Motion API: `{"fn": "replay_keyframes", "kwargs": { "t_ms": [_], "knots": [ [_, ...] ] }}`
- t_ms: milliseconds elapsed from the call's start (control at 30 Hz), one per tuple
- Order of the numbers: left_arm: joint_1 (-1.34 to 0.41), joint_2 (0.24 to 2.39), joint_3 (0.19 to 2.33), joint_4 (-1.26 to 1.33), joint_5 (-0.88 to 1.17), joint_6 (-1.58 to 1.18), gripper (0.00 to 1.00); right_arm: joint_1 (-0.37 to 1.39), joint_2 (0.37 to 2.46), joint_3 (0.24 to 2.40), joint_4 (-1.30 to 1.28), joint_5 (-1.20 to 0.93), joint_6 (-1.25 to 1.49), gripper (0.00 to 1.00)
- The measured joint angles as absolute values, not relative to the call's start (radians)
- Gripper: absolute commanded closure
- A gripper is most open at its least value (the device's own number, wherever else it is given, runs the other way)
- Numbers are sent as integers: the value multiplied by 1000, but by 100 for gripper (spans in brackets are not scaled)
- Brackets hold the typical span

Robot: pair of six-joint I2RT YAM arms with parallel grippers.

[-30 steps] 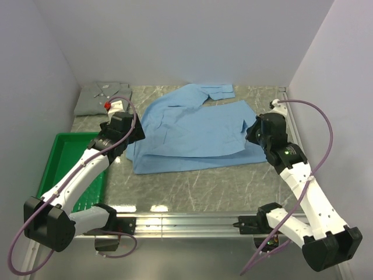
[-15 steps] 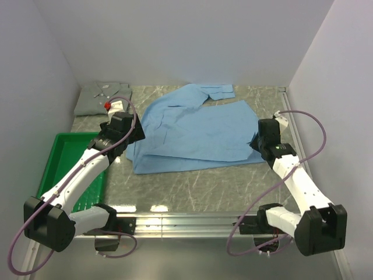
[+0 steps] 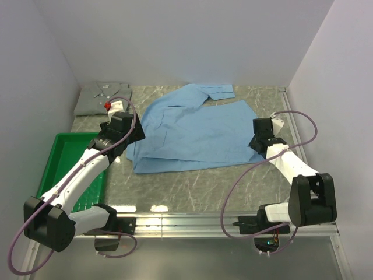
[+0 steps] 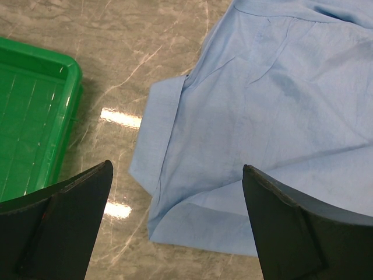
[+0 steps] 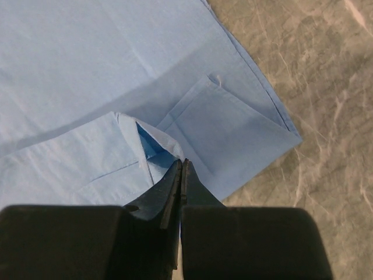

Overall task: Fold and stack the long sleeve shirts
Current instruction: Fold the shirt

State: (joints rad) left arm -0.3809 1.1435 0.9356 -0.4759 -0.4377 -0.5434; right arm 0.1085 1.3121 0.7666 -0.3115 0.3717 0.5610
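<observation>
The light blue shirt (image 3: 192, 131) lies spread and partly folded in the middle of the table. Its lower left corner (image 4: 169, 192) shows between my left gripper's fingers. My left gripper (image 3: 133, 137) (image 4: 176, 166) hovers open above that corner, touching nothing. My right gripper (image 3: 255, 144) (image 5: 182, 161) is shut at the shirt's lower right corner (image 5: 233, 128). A small fold of blue cloth (image 5: 154, 149) rises into its tips. The pale grey-green shirt (image 3: 99, 96) lies folded with its collar up at the back left.
A green plastic tray (image 3: 61, 157) (image 4: 29, 116) sits at the left, beside the left arm. White walls close in the back and both sides. A metal rail (image 3: 186, 221) runs along the near edge.
The right arm has swung its elbow down and inward, while its gripper stays shut at the shirt's right corner. The left arm and the grey-green shirt have not moved, but the blue shirt's right part has been lowered.
</observation>
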Motion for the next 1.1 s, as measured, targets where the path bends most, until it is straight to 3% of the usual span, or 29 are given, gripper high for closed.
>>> {"fn": "replay_keyframes", "kwargs": {
  "t_ms": [267, 467, 600, 700, 867, 967, 1100],
  "knots": [
    [-381, 1155, 936, -476, -416, -545, 1, 108, 1412, 777, -276, 379, 556, 98],
    [-381, 1208, 936, -480, -354, -583, 1, 108, 1431, 809, -270, 378, 549, 77],
    [-381, 1240, 936, -490, -280, -634, 2, 108, 1444, 844, -277, 378, 548, 46],
    [-383, 1260, 936, -488, -220, -682, 4, 108, 1426, 866, -302, 380, 547, 36],
    [-405, 1320, 941, -464, -130, -753, 9, 108, 1332, 883, -318, 353, 555, 36],
    [-421, 1386, 951, -429, -75, -802, 18, 108, 1282, 882, -295, 305, 569, 38],
    [-435, 1453, 951, -384, -21, -859, 41, 106, 1281, 864, -233, 223, 587, 40]
  ]
}}
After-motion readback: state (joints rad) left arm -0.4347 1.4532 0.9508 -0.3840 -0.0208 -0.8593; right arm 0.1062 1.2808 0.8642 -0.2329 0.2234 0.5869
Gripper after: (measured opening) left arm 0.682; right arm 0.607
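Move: The right gripper still holds the sleeve's cuff; its resting spot lies about 1 cm ahead and 3 cm below, with the shirt's near right corner 2 cm back and 7 cm right of the hand. From the left gripper, the folded sleeve's left end is level ahead, some 12 cm right and 14 cm down; the shirt's near left corner is about 8 cm back and 5 cm right, the green bin's middle 9 cm back and 23 cm left. Lower the right gripper about 2 cm to set the cuff on the shirt, then open it well while easing forward; lift clear some 8 cm, drifting forward and left over the shirt. Meanwhile bring the left gripper right about 11 cm and down 8 towards the sleeve's left end, tipping the fingers some 20 degrees further down, rolling its left side lower, and starting to close. ##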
